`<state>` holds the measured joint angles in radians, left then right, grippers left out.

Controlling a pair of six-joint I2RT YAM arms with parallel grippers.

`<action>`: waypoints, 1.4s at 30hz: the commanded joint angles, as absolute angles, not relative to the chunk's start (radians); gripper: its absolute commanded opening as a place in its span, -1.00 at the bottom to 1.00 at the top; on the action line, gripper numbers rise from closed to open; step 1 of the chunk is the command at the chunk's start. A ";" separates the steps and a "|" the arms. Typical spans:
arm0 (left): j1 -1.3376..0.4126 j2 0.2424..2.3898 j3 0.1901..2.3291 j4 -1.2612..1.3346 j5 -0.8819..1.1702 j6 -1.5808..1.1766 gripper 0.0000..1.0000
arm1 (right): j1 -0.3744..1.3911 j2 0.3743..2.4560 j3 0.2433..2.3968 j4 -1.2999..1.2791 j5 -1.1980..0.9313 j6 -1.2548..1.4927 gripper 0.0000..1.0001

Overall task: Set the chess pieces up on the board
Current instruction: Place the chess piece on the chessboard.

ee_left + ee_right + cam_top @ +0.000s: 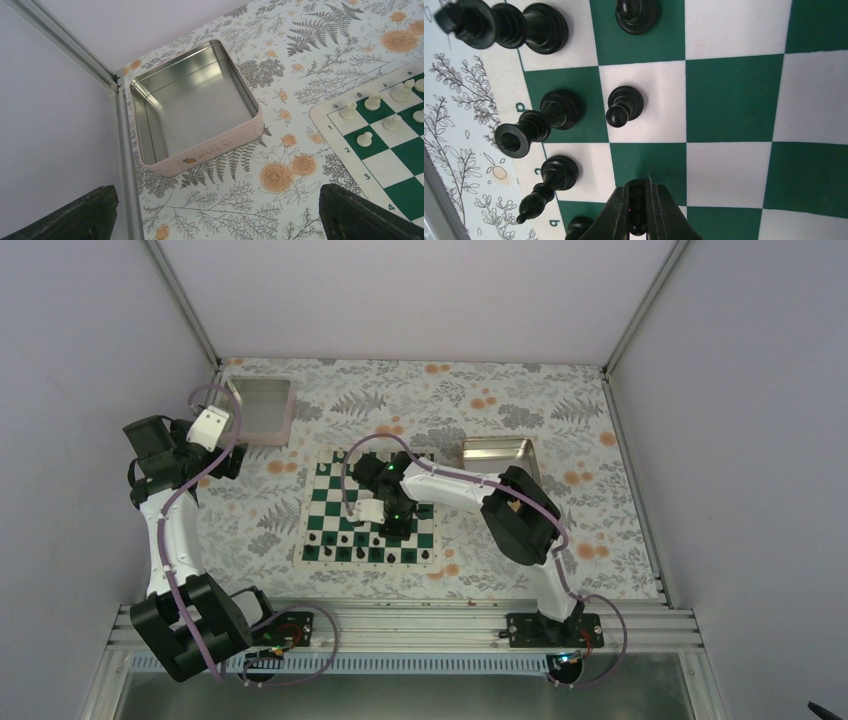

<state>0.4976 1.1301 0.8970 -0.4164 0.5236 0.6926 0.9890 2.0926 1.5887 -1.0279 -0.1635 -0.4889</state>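
The board [330,502] lies mid-table, green and white. Black chess pieces [360,553] stand along its near edge. My right gripper [395,530] hangs low over them, shut on a small black piece [637,210] held above a green square [659,165]. Close by stand a black pawn [624,105], a rook-like piece [539,125] and a bishop [549,180] on the edge rows of the board [734,100]. My left gripper [215,220] is open and holds nothing, hovering over the flowered cloth near the pink tin.
An empty pink square tin [200,150] sits at the back left by the frame post. A metal tray [497,455] stands just right of the board, beside its far half. Pale pieces [372,101] fill the board's far rows. The enclosure walls close in on both sides.
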 commanded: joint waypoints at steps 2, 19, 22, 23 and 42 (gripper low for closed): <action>0.506 1.115 0.890 -0.400 0.526 0.704 1.00 | 1.000 2.117 1.604 -1.020 -0.158 -0.481 -0.85; 0.506 1.108 0.884 -0.401 0.523 0.710 1.00 | 1.000 2.117 1.626 -1.004 -0.144 -0.471 -0.67; 0.507 1.107 0.884 -0.400 0.520 0.711 1.00 | 1.000 2.111 1.625 -1.010 -0.142 -0.468 -0.59; 0.506 1.108 0.884 -0.402 0.521 0.711 1.00 | 1.000 2.106 1.625 -1.018 -0.143 -0.470 -0.56; 0.507 1.131 0.904 -0.384 0.538 0.691 1.00 | 0.494 1.684 1.464 -1.072 0.008 -0.498 -0.44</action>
<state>0.4984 1.1255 0.8932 -0.4122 0.5159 0.6956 0.6338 1.6936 1.5688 -1.0592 -0.0887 -0.4824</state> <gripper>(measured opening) 0.999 0.283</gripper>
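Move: The right gripper holds a black pawn right over its green square in the c file, the board about 3 cm below the fingertips. One black pawn stands some 3 cm to the left, level with it; the bishop is about 3 cm back, and the queen 3 cm back and 3 cm left. The gold tray's middle lies roughly 15 cm ahead and 23 cm right. From the left hand that square is about 36 cm right, 14 cm back and 21 cm below. Settle the right gripper by barely half a centimetre, still pinching the pawn, and hold it over the square while the fingers open a little and let go. Then lift clear quickly, about 14 cm up, swinging some 11 cm forward and as far right towards the gold tray, the wrist turning roughly 20 degrees clockwise and tilting, fingers kept slightly apart. ##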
